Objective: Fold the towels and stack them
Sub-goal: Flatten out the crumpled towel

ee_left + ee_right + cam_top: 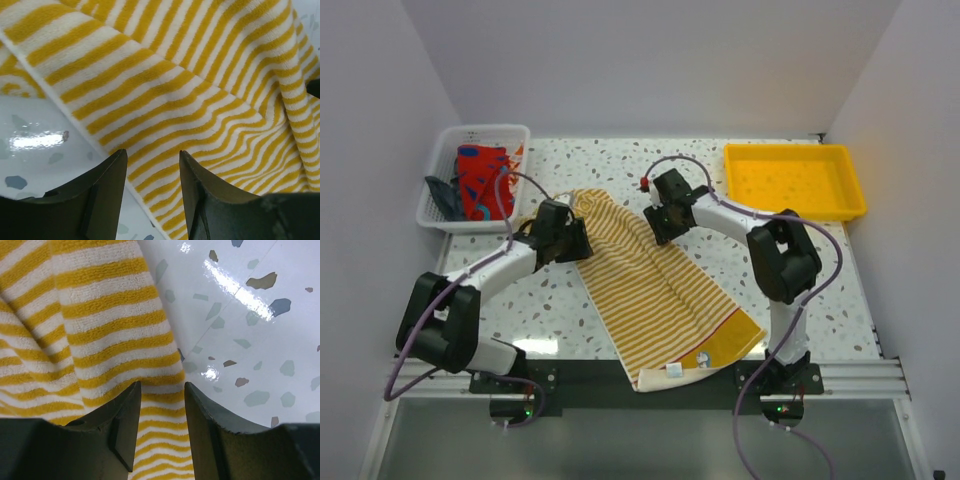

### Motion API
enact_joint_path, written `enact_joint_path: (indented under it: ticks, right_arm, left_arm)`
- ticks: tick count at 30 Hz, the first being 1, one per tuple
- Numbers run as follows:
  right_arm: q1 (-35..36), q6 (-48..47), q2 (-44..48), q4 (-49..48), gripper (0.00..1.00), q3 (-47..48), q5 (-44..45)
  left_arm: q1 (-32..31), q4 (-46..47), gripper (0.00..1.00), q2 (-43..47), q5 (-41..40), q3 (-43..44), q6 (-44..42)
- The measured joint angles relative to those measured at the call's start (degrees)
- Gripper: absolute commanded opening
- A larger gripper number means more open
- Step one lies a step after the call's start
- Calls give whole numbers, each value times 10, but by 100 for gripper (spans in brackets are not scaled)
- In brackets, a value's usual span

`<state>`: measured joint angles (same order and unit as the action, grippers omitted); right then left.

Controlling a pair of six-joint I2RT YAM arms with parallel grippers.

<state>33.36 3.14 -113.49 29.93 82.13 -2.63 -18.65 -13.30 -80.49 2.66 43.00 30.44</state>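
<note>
A yellow-and-white striped towel (650, 290) lies spread diagonally across the table, and its near end hangs over the front edge. My left gripper (582, 240) is at the towel's left edge near its far end. In the left wrist view the gripper (152, 152) is open, with the towel (175, 75) hem running between the fingers. My right gripper (655, 228) is at the opposite edge. In the right wrist view it (162, 385) is open astride the towel (100, 315) edge. More towels sit in the basket: a red, orange and blue one (480, 180) and a dark one (445, 195).
The white mesh basket (445, 150) stands at the back left. A yellow tray (792, 213) stands at the back right with nothing in it. Speckled tabletop (250, 340) shows right of the towel and also left of it (40, 150).
</note>
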Motion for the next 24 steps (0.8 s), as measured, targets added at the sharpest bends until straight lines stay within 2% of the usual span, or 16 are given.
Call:
enact_joint_path:
  ticks: [7,10,15,19,24]
  right_arm:
    - [0,13,-13,-31,44,-25,33]
    - [0,30,4,-53,44,-57,51]
    - [-5,75,59,-67,44,-133,89]
    - [-19,120,128,-42,44,-213,126]
    - [-35,182,237,19,46,-319,155]
  left_arm:
    - [-61,19,48,-50,9,3,0]
    - [-82,22,41,-67,16,-8,3]
    - [-96,29,35,-63,33,-19,6]
    - [-107,15,33,-26,53,-53,15]
    - [-119,-54,29,55,88,-106,31]
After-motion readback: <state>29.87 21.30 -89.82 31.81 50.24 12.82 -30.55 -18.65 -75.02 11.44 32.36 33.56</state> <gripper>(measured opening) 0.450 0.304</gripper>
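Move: The towel's left edge runs about 4 cm below the left hand; the stretch to take is some 3 cm back and 3 cm right. The towel's right edge is about 3 cm under the right hand, roughly 1 cm right. The towel's orange corner lies about 23 cm back and 17 cm right of the right hand. From the left hand, the towel's far end is some 12 cm ahead and 3 cm right, and the white bin about 17 cm ahead and 22 cm left. Lower both hands onto the towel's side edges, the left one swinging right as it sinks, then drag them back towards the base, the left about 12 cm in all with its fingers closing on the cloth. Sweep the right hand some 13 cm right and 11 cm back, pressing the right edge outward with its finger gap unchanged and turning about 25 degrees clockwise. ##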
